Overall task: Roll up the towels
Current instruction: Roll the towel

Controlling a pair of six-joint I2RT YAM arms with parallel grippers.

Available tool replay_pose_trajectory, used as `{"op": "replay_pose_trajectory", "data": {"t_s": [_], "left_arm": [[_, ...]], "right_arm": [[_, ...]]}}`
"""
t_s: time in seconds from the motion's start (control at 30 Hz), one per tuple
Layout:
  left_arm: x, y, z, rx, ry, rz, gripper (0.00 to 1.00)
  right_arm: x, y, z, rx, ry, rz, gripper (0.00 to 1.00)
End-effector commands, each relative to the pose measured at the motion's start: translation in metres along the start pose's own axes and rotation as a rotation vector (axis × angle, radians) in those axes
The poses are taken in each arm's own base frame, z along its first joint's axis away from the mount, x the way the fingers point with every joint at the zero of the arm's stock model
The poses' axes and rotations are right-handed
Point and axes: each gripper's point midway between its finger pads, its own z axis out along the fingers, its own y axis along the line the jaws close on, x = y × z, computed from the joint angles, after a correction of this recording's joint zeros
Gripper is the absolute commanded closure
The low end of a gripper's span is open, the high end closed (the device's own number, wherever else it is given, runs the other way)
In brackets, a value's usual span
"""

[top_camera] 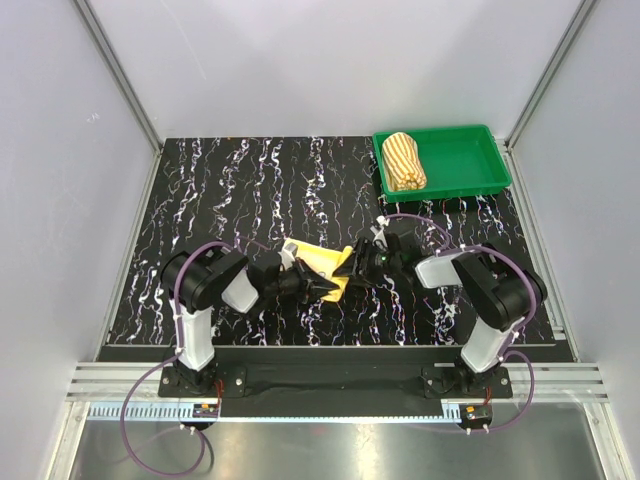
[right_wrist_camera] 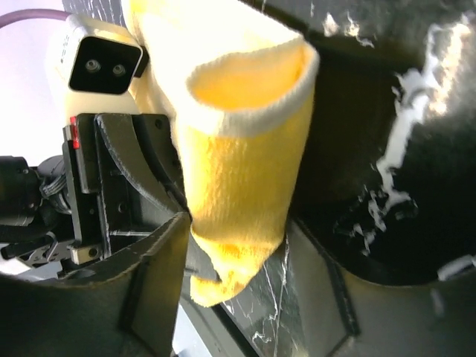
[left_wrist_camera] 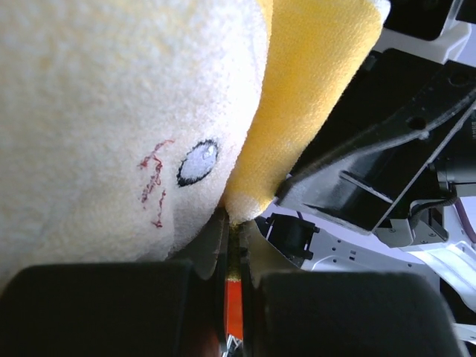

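The plain yellow towel (top_camera: 322, 262) lies partly curled on the black marbled table between my two grippers. My left gripper (top_camera: 322, 288) is shut on the towel's edge; in the left wrist view (left_wrist_camera: 236, 230) the cloth is pinched in the thin slit between the jaws, and the towel (left_wrist_camera: 312, 82) shows a pale face with a small printed mark. My right gripper (top_camera: 352, 268) is open; in the right wrist view (right_wrist_camera: 238, 260) its jaws stand on either side of the towel's loosely rolled end (right_wrist_camera: 238, 171). The striped orange-and-cream towel (top_camera: 405, 160) lies rolled in the tray.
The green plastic tray (top_camera: 465, 160) stands at the back right of the table. The two grippers are very close, tip to tip, near the table's front middle. Grey walls enclose the table (top_camera: 230, 190) on three sides.
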Motion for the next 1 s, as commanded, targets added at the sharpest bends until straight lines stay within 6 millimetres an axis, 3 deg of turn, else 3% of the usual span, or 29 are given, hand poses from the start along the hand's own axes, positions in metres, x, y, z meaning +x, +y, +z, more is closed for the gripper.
{"op": "replay_pose_trajectory", "data": {"t_s": [0.0,0.27,0.37,0.4,0.47,0.5,0.53,0.63,0.67,0.7,0.73,0.77,0.8,0.83,0.87,0.9,0.93,0.97], "left_arm": [[0.004,0.008,-0.006,-0.008,0.022,-0.035,1.0],[0.005,0.01,-0.011,-0.025,0.016,-0.001,0.99],[0.004,0.017,-0.015,-0.085,-0.003,0.035,0.7],[0.006,0.02,-0.018,-0.124,-0.004,0.033,0.53],[0.002,0.012,-0.022,-0.142,-0.035,0.12,0.4],[0.003,0.026,-0.027,-0.229,-0.035,0.098,0.33],[-0.001,0.021,-0.027,-0.247,-0.048,0.129,0.3],[-0.007,0.027,-0.044,-0.395,-0.1,0.227,0.26],[-0.021,0.007,-0.047,-0.4,-0.173,0.336,0.25],[-0.02,0.018,-0.059,-0.498,-0.182,0.347,0.25],[-0.018,0.012,-0.06,-0.529,-0.198,0.409,0.25],[-0.031,-0.012,-0.065,-0.544,-0.285,0.522,0.25],[-0.029,-0.013,-0.071,-0.597,-0.297,0.565,0.25],[-0.019,-0.019,-0.069,-0.613,-0.297,0.643,0.25],[-0.025,-0.029,-0.074,-0.648,-0.361,0.728,0.25],[-0.022,-0.042,-0.073,-0.655,-0.376,0.779,0.25],[-0.01,-0.046,-0.068,-0.656,-0.362,0.84,0.25],[-0.013,-0.048,-0.068,-0.689,-0.387,0.894,0.25]], "right_arm": [[-0.003,-0.012,0.012,0.041,-0.026,-0.029,0.4],[-0.005,-0.01,0.009,0.046,-0.036,-0.041,0.64],[-0.007,-0.005,0.005,0.061,-0.039,-0.048,0.67],[-0.006,-0.01,0.002,0.092,-0.031,-0.045,0.7],[-0.011,-0.006,-0.003,0.109,-0.048,-0.071,0.72],[-0.008,-0.006,-0.006,0.133,-0.037,-0.068,0.74],[-0.008,-0.006,-0.009,0.146,-0.036,-0.071,0.75],[-0.007,-0.01,-0.015,0.218,-0.02,-0.081,0.76],[-0.012,-0.006,-0.016,0.234,-0.026,-0.101,0.76],[-0.004,-0.012,-0.02,0.28,0.006,-0.088,0.76],[0.0,-0.012,-0.02,0.298,0.02,-0.101,0.76],[-0.004,-0.006,-0.02,0.302,0.02,-0.12,0.76],[0.002,-0.012,-0.023,0.348,0.041,-0.115,0.76],[0.001,-0.005,-0.021,0.351,0.049,-0.132,0.76],[0.002,-0.004,-0.021,0.365,0.054,-0.142,0.76],[0.007,-0.008,-0.024,0.395,0.078,-0.132,0.76],[0.008,-0.008,-0.023,0.407,0.09,-0.133,0.76],[0.007,-0.004,-0.021,0.413,0.092,-0.147,0.76]]}}
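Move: The towel's rolled right-hand edge is already between the right hand's open fingers, its middle about 1 cm to the left and at the same distance out. The flat part lies some 7 cm left, level fore and aft; the striped towel in the green bin is about 26 cm ahead and 12 cm right. The left hand is still shut on that edge's near part, the edge's middle about 3 cm ahead and 3 cm right. Staying nearly put, right pinches the towel's rolled edge; left opens, releases it, rises about 6 cm, fingers tilting down. ##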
